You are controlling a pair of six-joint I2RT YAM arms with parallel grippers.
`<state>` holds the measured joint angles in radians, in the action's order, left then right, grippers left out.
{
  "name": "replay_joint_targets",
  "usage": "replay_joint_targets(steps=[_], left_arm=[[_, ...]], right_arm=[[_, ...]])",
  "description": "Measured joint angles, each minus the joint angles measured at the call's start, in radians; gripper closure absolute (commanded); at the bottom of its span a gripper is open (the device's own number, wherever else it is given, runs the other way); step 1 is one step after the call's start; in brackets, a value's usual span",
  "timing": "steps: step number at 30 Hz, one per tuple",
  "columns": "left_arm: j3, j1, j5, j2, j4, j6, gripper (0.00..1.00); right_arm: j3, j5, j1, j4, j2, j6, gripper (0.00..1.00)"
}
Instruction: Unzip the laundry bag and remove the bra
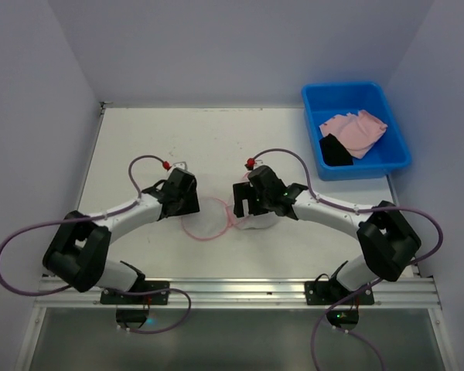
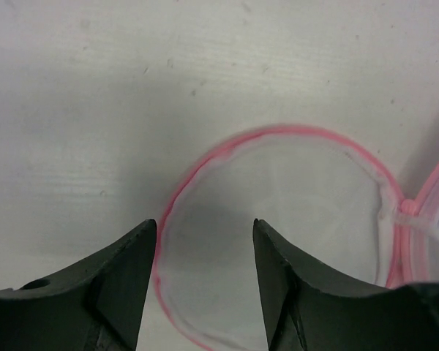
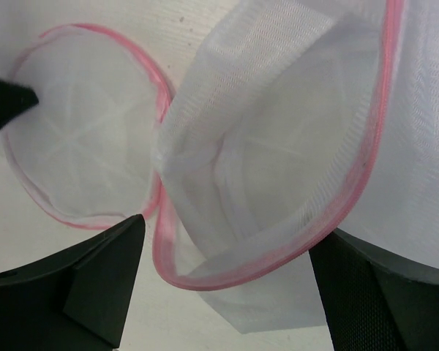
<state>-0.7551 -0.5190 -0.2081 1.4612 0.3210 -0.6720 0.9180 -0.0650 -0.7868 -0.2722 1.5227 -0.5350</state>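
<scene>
The laundry bag (image 1: 209, 220) lies unzipped on the table, spread into a flat round mesh half and a dome half (image 1: 260, 222), both with pink trim. My left gripper (image 1: 187, 205) is open, its jaws straddling the left rim of the flat half (image 2: 293, 205) without touching it. My right gripper (image 1: 249, 207) is open over the dome half (image 3: 293, 131), whose pink rim hangs between the jaws; the dome looks empty inside. The flat half also shows in the right wrist view (image 3: 80, 153). The pale pink bra (image 1: 356, 130) lies in the blue bin.
The blue plastic bin (image 1: 390, 162) stands at the back right of the table and also holds a black piece (image 1: 337, 151). White walls enclose the table on three sides. A metal rail (image 1: 232, 290) runs along the near edge.
</scene>
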Motion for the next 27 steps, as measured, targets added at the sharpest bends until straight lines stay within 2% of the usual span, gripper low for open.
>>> replay_joint_targets(steps=[5, 9, 11, 12, 15, 16, 20, 27], left_arm=[[0.158, 0.008, 0.018, -0.183, 0.037, -0.059, 0.38], [0.207, 0.026, 0.029, -0.213, 0.034, -0.088, 0.41], [0.214, 0.031, 0.037, -0.214, 0.016, -0.098, 0.45], [0.217, 0.034, 0.041, -0.21, 0.001, -0.101, 0.47], [0.217, 0.035, 0.049, -0.184, -0.041, -0.112, 0.66], [0.214, 0.036, 0.051, -0.171, -0.061, -0.116, 0.76], [0.206, 0.041, 0.058, -0.132, -0.106, -0.135, 0.99], [0.169, 0.054, 0.022, -0.135, -0.017, -0.12, 1.0]], right_arm=[[-0.002, 0.008, 0.017, 0.045, 0.0, -0.034, 0.09], [-0.006, 0.023, 0.026, 0.074, 0.004, -0.049, 0.09], [-0.01, 0.032, 0.027, 0.089, 0.006, -0.051, 0.09], [-0.011, 0.033, 0.027, 0.093, 0.008, -0.052, 0.09], [-0.018, 0.04, 0.027, 0.106, 0.011, -0.052, 0.09], [-0.023, 0.043, 0.027, 0.11, 0.011, -0.052, 0.09], [-0.036, 0.054, 0.027, 0.107, -0.008, -0.048, 0.08], [-0.039, 0.047, 0.048, 0.075, -0.171, -0.019, 0.08]])
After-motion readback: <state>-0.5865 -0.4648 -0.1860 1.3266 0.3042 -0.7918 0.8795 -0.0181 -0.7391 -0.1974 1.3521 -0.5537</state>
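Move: The bag's round lid lies open and flat about 2 cm below the left hand, its middle some 3 cm back and 4 cm to the right. The bag body is around 17 cm to the right, about level fore and aft and at nearly hand height. From the right hand, the bag body is close beneath, about 1 cm ahead, 3 cm right and 4 cm down; the lid's middle is 10 cm left, 1 cm back and 6 cm lower. Back and left some 5 cm while sinking nearly 2 cm, the left hand gets to the lid's outer pink rim, eases a little forward and right, and shuts its fingers, pinching the rim, then edges about 1 cm left. The right hand, fingers staying wide open, hovers over the bag mouth, drifting slightly, then rises about 5 cm away from the bag body. ##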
